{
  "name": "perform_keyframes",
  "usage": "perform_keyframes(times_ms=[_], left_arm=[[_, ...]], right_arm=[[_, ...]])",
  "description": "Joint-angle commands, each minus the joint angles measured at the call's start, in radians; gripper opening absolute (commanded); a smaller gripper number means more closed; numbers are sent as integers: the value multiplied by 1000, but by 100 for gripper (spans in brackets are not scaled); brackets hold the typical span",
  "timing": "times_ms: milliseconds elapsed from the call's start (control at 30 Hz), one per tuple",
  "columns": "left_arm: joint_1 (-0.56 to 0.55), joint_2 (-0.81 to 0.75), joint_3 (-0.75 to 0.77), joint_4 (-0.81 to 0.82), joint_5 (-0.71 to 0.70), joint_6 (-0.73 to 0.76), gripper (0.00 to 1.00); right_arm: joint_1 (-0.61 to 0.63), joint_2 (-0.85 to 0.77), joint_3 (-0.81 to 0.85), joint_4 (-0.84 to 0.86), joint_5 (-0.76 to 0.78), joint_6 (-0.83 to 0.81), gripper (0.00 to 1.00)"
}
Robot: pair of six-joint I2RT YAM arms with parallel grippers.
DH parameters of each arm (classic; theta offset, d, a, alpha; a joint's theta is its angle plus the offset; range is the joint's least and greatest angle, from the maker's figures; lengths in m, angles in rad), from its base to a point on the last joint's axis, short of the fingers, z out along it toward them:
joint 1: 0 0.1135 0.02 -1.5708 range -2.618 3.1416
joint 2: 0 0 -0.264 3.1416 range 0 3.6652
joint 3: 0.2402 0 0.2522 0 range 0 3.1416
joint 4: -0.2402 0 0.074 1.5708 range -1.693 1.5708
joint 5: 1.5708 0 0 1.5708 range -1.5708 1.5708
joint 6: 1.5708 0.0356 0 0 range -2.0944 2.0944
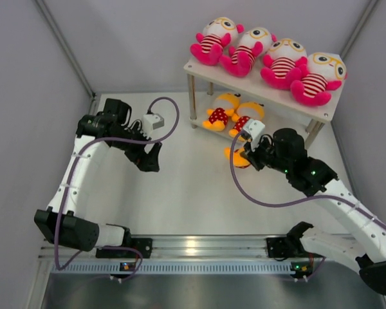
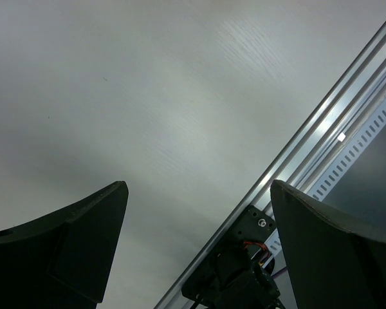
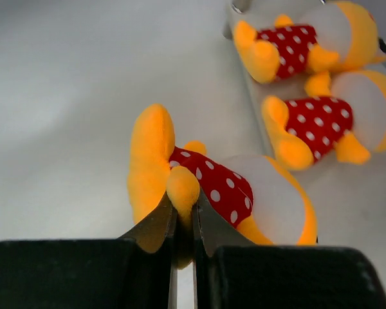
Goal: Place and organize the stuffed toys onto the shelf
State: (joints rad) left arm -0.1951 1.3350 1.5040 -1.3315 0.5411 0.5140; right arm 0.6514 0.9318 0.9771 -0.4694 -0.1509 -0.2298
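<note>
Several pink stuffed toys [image 1: 212, 40] with yellow glasses and striped bodies sit in a row on the shelf's top board [image 1: 324, 111]. On the lower tier lie two orange-yellow toys [image 1: 222, 111] [image 3: 296, 40] side by side, the second [image 3: 328, 125] closer to me. A third orange toy [image 3: 235, 190] with a red dotted body is held up above the table in front of the shelf [image 1: 235, 156]. My right gripper [image 3: 183, 207] [image 1: 249, 153] is shut on one of its orange limbs. My left gripper [image 2: 199, 193] [image 1: 151, 158] hangs open over bare table at the left, nothing between its fingers [image 2: 83, 238].
Grey walls enclose the table on the left, back and right. An aluminium rail [image 1: 199, 246] [image 2: 321, 154] carrying both arm bases runs along the near edge. A purple cable [image 1: 170, 112] loops from the left wrist; another [image 1: 257, 196] trails from the right arm over the table.
</note>
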Motion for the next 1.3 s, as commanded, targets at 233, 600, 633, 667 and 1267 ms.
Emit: perform_keyframes(times_ms=[233,600,633,667,1267], left_arm=[[5,-20,4,15,-9,38,98],[13,-28,-30,15,-23,52,98],[16,-30,-28,15,-23,55,98],[16,-30,-28,15,-23,58,98],[22,-37,-18,17,-30,50,98]], right_arm=[[-194,-40,-38,12,103,-509,0],[-438,73,-216,391,-105,-614,0],[-452,75,-247,420,-116,-602,0],[-475,78,-255,434,-125,-600,0],[-579,182,-311,485,-205,-631,42]])
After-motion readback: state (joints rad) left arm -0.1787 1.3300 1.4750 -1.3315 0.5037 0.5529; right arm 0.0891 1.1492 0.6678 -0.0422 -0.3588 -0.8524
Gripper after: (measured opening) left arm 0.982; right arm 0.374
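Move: The right hand already pinches an orange toy by its foot. The bare stretch of the lower shelf it is bound for lies about 17 cm ahead, 13 cm to the right and 14 cm below. The middle orange toy sits some 21 cm ahead and 2 cm right, the left orange toy about 23 cm ahead and 7 cm left, both roughly 14 cm down. From the left hand that bare stretch is about 18 cm ahead, 46 cm right and 12 cm down. Carrying the orange toy by the foot, the right hand sweeps about 14 cm to the right and some 11 cm forward towards the bare right part of the lower shelf, rolling its left side down by roughly 20 degrees on the way, and sinks about 11 cm, mostly in the second half. Only at the very end, with the toy beside the middle one, do the fingers part from shut to over a third open, freeing their pinch on the foot while still around the toy's legs. ##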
